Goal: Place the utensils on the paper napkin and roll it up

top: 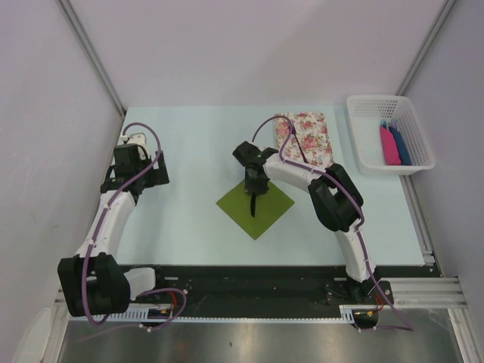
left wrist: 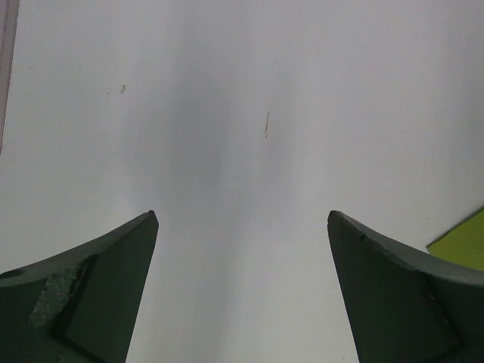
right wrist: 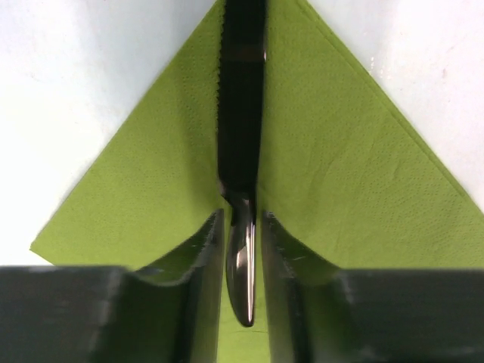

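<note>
The olive-green paper napkin (top: 271,210) lies as a diamond on the table's middle. One dark utensil (top: 252,203), a knife with a serrated edge (right wrist: 240,113), rests along its diagonal. My right gripper (top: 255,184) hangs low over the knife's handle end (right wrist: 243,280). Its fingers (right wrist: 203,249) straddle the handle with a thin strip of green showing on each side, so the jaws stand slightly open and touch nothing. My left gripper (top: 155,171) is wide open (left wrist: 242,219) over bare table at the left, with a napkin corner (left wrist: 465,240) at its view's right edge. Another thin dark utensil lies on the floral mat.
A pink-and-white floral mat (top: 308,138) lies behind the right arm. A white basket (top: 355,128) at the back right holds a pink piece (top: 389,146) and a blue piece (top: 401,144). Walls close in on the left, back and right.
</note>
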You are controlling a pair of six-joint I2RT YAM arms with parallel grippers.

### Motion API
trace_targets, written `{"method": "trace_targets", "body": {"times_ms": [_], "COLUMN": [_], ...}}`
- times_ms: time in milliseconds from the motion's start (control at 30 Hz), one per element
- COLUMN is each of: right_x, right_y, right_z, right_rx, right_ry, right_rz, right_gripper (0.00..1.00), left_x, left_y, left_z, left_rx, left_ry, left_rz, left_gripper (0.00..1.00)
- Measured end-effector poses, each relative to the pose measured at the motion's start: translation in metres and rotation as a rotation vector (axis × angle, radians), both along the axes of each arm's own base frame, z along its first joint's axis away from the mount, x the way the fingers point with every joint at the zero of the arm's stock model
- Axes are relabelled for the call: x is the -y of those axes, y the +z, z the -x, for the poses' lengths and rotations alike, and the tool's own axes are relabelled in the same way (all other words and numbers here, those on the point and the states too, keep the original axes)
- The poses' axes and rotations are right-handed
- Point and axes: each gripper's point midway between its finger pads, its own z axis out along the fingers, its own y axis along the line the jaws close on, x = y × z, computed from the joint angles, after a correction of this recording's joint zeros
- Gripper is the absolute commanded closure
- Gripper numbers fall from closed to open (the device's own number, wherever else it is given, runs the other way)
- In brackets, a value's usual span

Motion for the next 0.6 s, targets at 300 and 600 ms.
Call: {"method": "trace_targets", "body": {"times_ms": [300, 600], "right_x": [0.004, 0.028], "right_y": [0.008, 0.108], "right_z": [-0.008, -0.067], "right_rx": [0.006, 0.232], "right_ry": [0.017, 0.245], "right_rz": [-0.016, -0.154], "right_gripper": [0.31, 0.04], "left_x": [0.001, 0.023], "left_y": [0.002, 0.042], "left_z": [-0.001, -0.024], "left_rx": [-0.001, 0.128], "left_ry": [-0.010, -0.146], "left_rz": [-0.002, 0.049], "left_gripper": [0.00, 0.00]}}
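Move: The second utensil, still on the floral board, lies roughly 17 cm ahead of the right gripper and 14 cm to its right, about level in height. The knife's middle is about 1 cm ahead of this gripper and just below it. The napkin's centre is some 3 cm back, and the board's middle about 18 cm ahead and 16 cm right. From the left gripper that utensil is roughly 18 cm ahead, 39 cm right and 13 cm lower. Spread the right fingers from slightly parted to nearly wide open around the knife's handle, then lift off about 11 cm, gathering speed, while swinging some 7 cm forward and a little right towards the floral board. Tilt the fingertips forward and turn counter-clockwise about 15 degrees. Late on, raise the open left gripper about 4 cm, easing it forward and right. ##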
